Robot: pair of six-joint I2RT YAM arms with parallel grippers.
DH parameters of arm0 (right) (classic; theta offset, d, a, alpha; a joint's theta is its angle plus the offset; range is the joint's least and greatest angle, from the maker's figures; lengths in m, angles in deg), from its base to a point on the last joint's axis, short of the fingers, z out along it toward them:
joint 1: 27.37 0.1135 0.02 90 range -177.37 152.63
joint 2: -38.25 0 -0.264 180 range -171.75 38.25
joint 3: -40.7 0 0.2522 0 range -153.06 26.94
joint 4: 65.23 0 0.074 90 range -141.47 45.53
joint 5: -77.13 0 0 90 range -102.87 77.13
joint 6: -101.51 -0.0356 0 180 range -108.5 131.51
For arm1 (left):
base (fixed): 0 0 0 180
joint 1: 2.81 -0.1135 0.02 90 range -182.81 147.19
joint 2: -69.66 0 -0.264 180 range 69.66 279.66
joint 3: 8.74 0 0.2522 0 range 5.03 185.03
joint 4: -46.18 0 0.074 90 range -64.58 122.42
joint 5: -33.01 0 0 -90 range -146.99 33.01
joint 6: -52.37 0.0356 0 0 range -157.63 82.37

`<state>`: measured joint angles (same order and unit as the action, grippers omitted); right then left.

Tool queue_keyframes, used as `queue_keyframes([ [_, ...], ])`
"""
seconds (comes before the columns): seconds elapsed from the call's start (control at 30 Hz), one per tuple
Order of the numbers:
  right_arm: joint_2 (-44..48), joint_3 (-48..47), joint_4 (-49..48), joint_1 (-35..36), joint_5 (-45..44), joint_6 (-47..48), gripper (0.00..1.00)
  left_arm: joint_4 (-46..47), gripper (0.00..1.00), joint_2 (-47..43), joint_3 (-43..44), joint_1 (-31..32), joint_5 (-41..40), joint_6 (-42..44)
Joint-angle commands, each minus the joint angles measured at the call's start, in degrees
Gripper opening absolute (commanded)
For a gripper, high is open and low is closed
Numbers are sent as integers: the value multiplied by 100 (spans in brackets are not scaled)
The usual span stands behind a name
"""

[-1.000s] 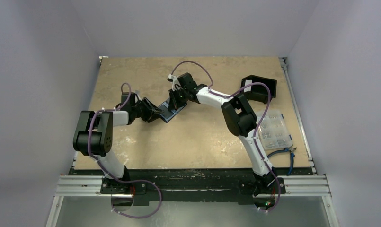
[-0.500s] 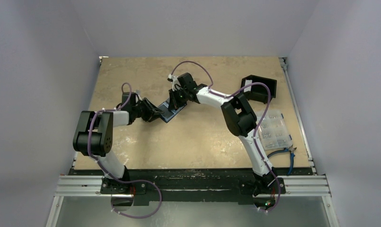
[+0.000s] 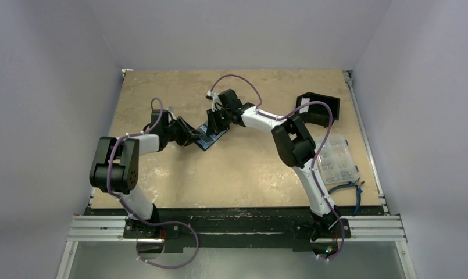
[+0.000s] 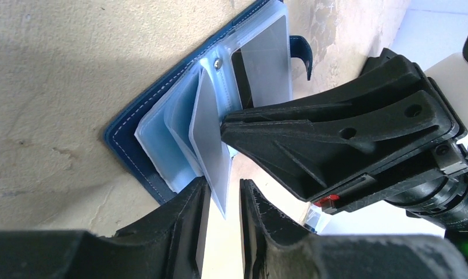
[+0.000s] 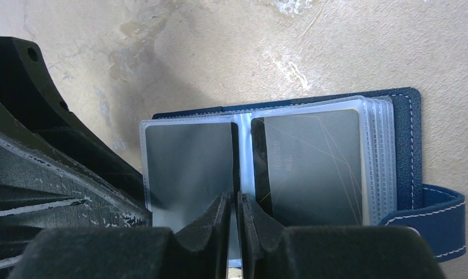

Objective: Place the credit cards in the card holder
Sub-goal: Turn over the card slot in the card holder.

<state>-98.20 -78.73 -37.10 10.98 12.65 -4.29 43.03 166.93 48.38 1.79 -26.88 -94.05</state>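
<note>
The navy-blue card holder (image 3: pixel 211 138) lies open on the table between both grippers, with its clear sleeves fanned out (image 4: pixel 161 139). Grey credit cards sit in the sleeves on both sides of the spine (image 5: pixel 313 163) (image 5: pixel 185 168). One sleeve with a card (image 4: pixel 211 145) stands up from the spine. My left gripper (image 4: pixel 224 183) is mostly shut, and that sleeve's lower corner lies against one finger. My right gripper (image 5: pixel 234 197) hovers over the spine with its jaws only a thin slit apart. Its tips (image 4: pixel 225 125) touch the standing sleeve.
A black open-sided box (image 3: pixel 317 107) stands at the back right. A clear plastic compartment box (image 3: pixel 336 158) lies by the right edge, and blue-handled pliers (image 3: pixel 350 189) lie nearer the front. The holder's strap (image 5: pixel 435 221) sticks out on its right side.
My left gripper has edged a little toward the far side and closer in on the card holder. The right arm has barely shifted.
</note>
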Motion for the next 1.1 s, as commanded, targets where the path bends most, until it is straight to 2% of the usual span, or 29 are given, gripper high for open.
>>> queue_keyframes([
  [0.0, -18, -36, 429, 71, 8, -9, 21, 34, 28, -272, 323, 80, -69, 45],
  [0.37, 672, 222, 565, 74, -270, 6, 47, 6, 29, 15, 612, 89, -7, 79],
  [0.5, 983, 656, 340, 76, -264, 148, 55, -32, 29, 78, 731, 101, 7, 81],
  [0.67, 1398, 1398, -391, 80, -121, 182, 69, -51, 29, 123, 780, 120, 18, 100],
  [1.07, 1341, 1288, -908, 115, -277, -58, 71, -20, 29, 169, 804, 192, 30, 61],
])
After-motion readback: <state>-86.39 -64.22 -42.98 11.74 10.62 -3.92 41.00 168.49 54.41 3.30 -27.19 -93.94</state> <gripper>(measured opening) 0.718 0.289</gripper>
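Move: The raised card slot leaf has its free edge between my left fingers. Its middle lies some 2 cm ahead, 3 cm right and 1 cm below my left hand, or about 1 cm back and 5 cm left of my right hand at equal height. The open card holder's middle is roughly 3 cm ahead, 5 cm right and 3 cm below the left hand. From my right hand, its strap is about 6 cm ahead, 4 cm right and 2 cm lower. My right fingers spread from nearly shut to well open as that hand comes free of the card holder's spine, drawing back and right about 5 cm while rising, then easing a little forward, left and up. My left hand keeps its part-open fingers on the leaf's free edge, lifting it up and forward some 3 cm with a slight drift right before sinking a touch. ##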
